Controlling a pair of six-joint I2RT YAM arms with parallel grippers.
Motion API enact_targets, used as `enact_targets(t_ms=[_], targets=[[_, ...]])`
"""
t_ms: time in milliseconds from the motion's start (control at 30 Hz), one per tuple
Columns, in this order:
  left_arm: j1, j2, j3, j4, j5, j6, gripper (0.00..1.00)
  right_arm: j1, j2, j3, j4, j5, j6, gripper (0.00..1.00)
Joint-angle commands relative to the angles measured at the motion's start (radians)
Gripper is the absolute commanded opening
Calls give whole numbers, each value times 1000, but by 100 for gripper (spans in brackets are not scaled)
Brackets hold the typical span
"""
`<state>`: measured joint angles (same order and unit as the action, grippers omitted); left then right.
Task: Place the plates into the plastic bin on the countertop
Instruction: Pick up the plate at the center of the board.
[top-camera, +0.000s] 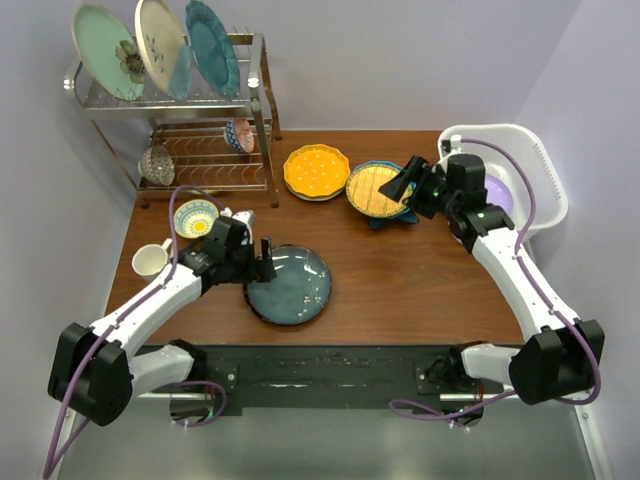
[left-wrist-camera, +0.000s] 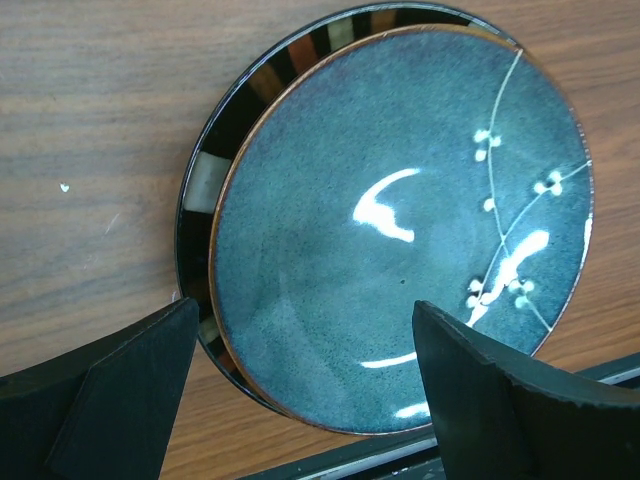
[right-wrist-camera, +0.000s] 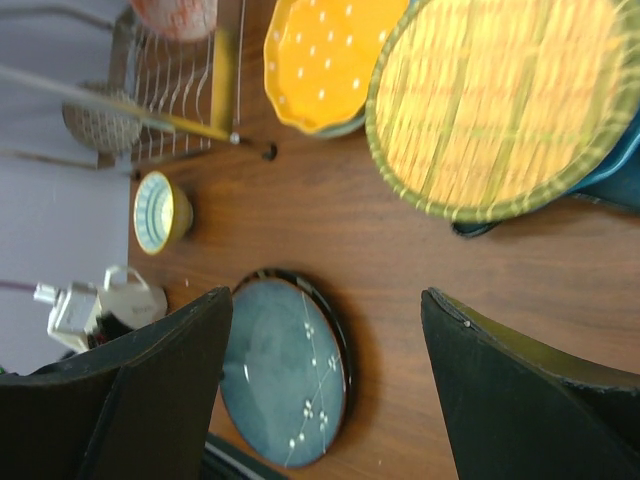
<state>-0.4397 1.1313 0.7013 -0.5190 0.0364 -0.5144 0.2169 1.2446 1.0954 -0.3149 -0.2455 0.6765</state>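
Note:
A blue-grey plate (top-camera: 292, 287) with white blossoms lies on a dark plate with a patterned rim (left-wrist-camera: 235, 100) near the table's front edge. My left gripper (top-camera: 262, 262) hovers open over their left rim (left-wrist-camera: 305, 340), holding nothing. A yellow gridded plate (top-camera: 376, 189) rests on a blue star-shaped plate (top-camera: 396, 219), with a yellow scalloped plate (top-camera: 316, 170) beside them. My right gripper (top-camera: 400, 184) stands open and empty above the gridded plate's right edge (right-wrist-camera: 325, 300). The white plastic bin (top-camera: 545, 165) at the far right holds a lilac plate (top-camera: 499, 193), partly hidden by the right arm.
A chrome wire rack (top-camera: 255, 100) at the back left carries three large upright plates (top-camera: 160, 45) and two patterned bowls. A small yellow-and-blue bowl (top-camera: 196, 217) and a white cup (top-camera: 150, 260) stand near the left arm.

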Motion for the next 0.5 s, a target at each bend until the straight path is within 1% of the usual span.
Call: enact_targets(t_ms=[0, 333, 467], targets=[[-4, 19, 35, -10, -15, -22, 92, 51, 9, -49, 22, 11, -23, 79], [-4, 56, 20, 2, -7, -27, 93, 143, 30, -138, 48, 14, -15, 78], [-4, 64, 15, 10, -4, -27, 93, 162, 39, -172, 57, 11, -8, 78]])
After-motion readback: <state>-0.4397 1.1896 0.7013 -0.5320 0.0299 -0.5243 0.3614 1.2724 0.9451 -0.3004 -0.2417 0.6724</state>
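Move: The blue plate's middle lies about 6 cm to the right of the left hand, 2 cm back and 7 cm below. From the right hand it is some 23 cm left, 14 cm back and 24 cm down. Near the left hand, the patterned bowl stands about 16 cm left and 14 cm ahead, the mug 26 cm left and 4 cm ahead. Near the right hand, the woven yellow plate on its trivet is about 8 cm ahead, 2 cm left and 20 cm lower. Open and empty, the right hand heads down for the blue plate, sinking some 7 cm while drawing back and swinging left about 4 cm each, away from the woven yellow plate. Its fingers tip down and turn counter-clockwise, roughly 10 degrees each way. Over the blue plate's left part the left hand, also open, eases down 1.5 cm without visible contact. ##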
